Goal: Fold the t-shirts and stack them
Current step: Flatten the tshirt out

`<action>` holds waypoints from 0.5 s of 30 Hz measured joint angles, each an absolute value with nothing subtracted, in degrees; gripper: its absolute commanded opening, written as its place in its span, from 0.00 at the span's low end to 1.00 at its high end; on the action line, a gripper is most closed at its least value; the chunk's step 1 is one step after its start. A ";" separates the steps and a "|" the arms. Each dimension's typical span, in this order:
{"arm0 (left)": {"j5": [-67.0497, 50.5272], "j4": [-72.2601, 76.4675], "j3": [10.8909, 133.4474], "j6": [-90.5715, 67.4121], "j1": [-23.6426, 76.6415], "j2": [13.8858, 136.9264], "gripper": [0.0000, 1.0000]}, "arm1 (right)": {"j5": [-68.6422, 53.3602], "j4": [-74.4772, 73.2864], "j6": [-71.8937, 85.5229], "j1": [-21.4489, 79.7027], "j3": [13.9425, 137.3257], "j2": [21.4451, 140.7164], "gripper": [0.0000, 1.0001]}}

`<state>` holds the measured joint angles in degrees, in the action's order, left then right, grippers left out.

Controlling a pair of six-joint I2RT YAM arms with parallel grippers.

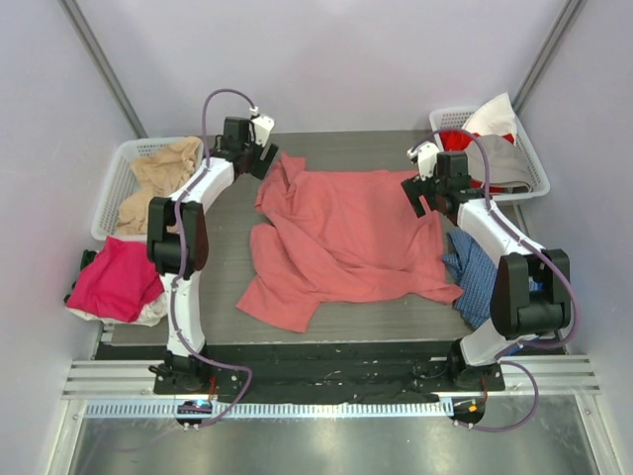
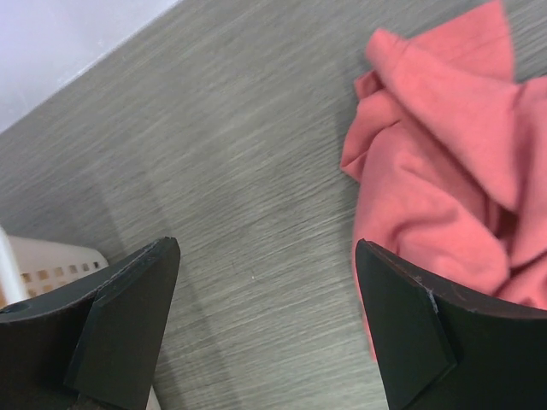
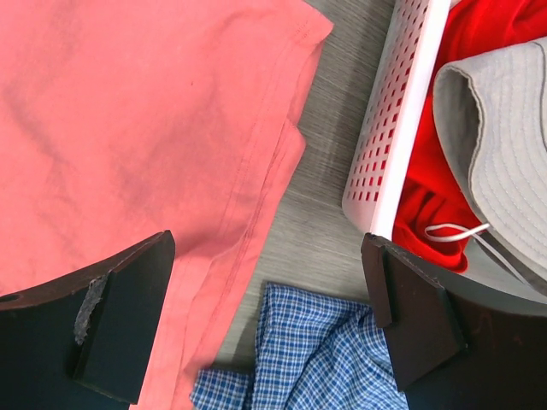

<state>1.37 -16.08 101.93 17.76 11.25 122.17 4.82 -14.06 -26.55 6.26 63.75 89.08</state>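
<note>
A salmon-red t-shirt (image 1: 341, 237) lies spread and partly rumpled across the middle of the table, also seen as bunched folds (image 2: 444, 171) and a flat hem (image 3: 137, 145). My left gripper (image 1: 259, 150) hovers open off the shirt's far-left corner, bare table between its fingers (image 2: 128, 325). My right gripper (image 1: 427, 193) stands open at the shirt's far-right edge, holding nothing, with its fingers (image 3: 410, 316) apart. A beige t-shirt (image 1: 163, 183) fills the left basket, a magenta-pink one (image 1: 114, 279) lies at the left edge, and red and grey cloth (image 1: 485, 158) sits in the right basket.
A white basket (image 1: 117, 183) stands at the far left and another white basket (image 1: 534, 163) at the far right, its wall (image 3: 389, 145) close to my right fingers. A blue checked cloth (image 1: 475, 272) lies by the right arm, also visible as (image 3: 325, 359).
</note>
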 measured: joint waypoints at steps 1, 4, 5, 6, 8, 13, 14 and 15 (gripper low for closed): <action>1.91 -15.90 102.08 18.35 11.25 123.04 0.89 | 4.82 -13.78 -26.48 6.26 63.92 89.67 1.00; 3.27 -15.44 102.08 19.35 11.25 125.43 0.89 | 4.80 -13.28 -26.09 6.26 64.66 91.42 1.00; 3.49 -15.38 102.08 19.68 11.25 125.95 0.89 | 4.80 -13.23 -25.93 6.26 64.88 91.94 1.00; 3.73 -15.29 102.08 20.01 11.25 126.69 0.89 | 4.78 -13.23 -25.80 6.26 65.12 92.40 1.00; 3.99 -15.09 101.89 20.29 11.25 127.42 0.89 | 4.75 -13.13 -25.52 6.26 65.36 93.12 1.00; 4.08 -13.76 99.63 21.30 11.25 127.50 0.89 | 4.56 -12.86 -25.28 6.26 65.36 93.89 1.00; 4.05 -13.50 99.09 21.43 11.25 127.50 0.89 | 4.51 -12.84 -25.26 6.26 65.36 93.89 1.00; 4.05 -13.47 98.67 21.47 11.25 127.50 0.89 | 4.43 -12.82 -25.26 6.26 65.36 93.89 1.00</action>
<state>4.05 -13.47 98.67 21.47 11.25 127.50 4.43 -12.82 -25.26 6.26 65.36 93.89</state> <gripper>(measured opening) 0.891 0.996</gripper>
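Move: The t-shirt's bunched left edge lies about 5 cm to the left hand's right, level with it and some 10 cm below; the shirt's far-left tip is roughly 12 cm ahead and 9 cm right, and the left basket 35 cm left, level. The shirt's right edge is some 4 cm right of the right hand and 10 cm below, with the right basket 22 cm ahead and 22 cm right, and the checked cloth 20 cm back and 21 cm right. With its fingers staying wide open, the left hand sinks nearly straight down about 6.5 cm beside the t-shirt's bunched left edge, fast at first and then slowing, drifting about 1 cm left and rolling slightly so that its left side rises. The right hand, also open, eases down about 2 cm and a little over 1 cm forward above the shirt near its right edge, then comes to rest still clear of the cloth. ##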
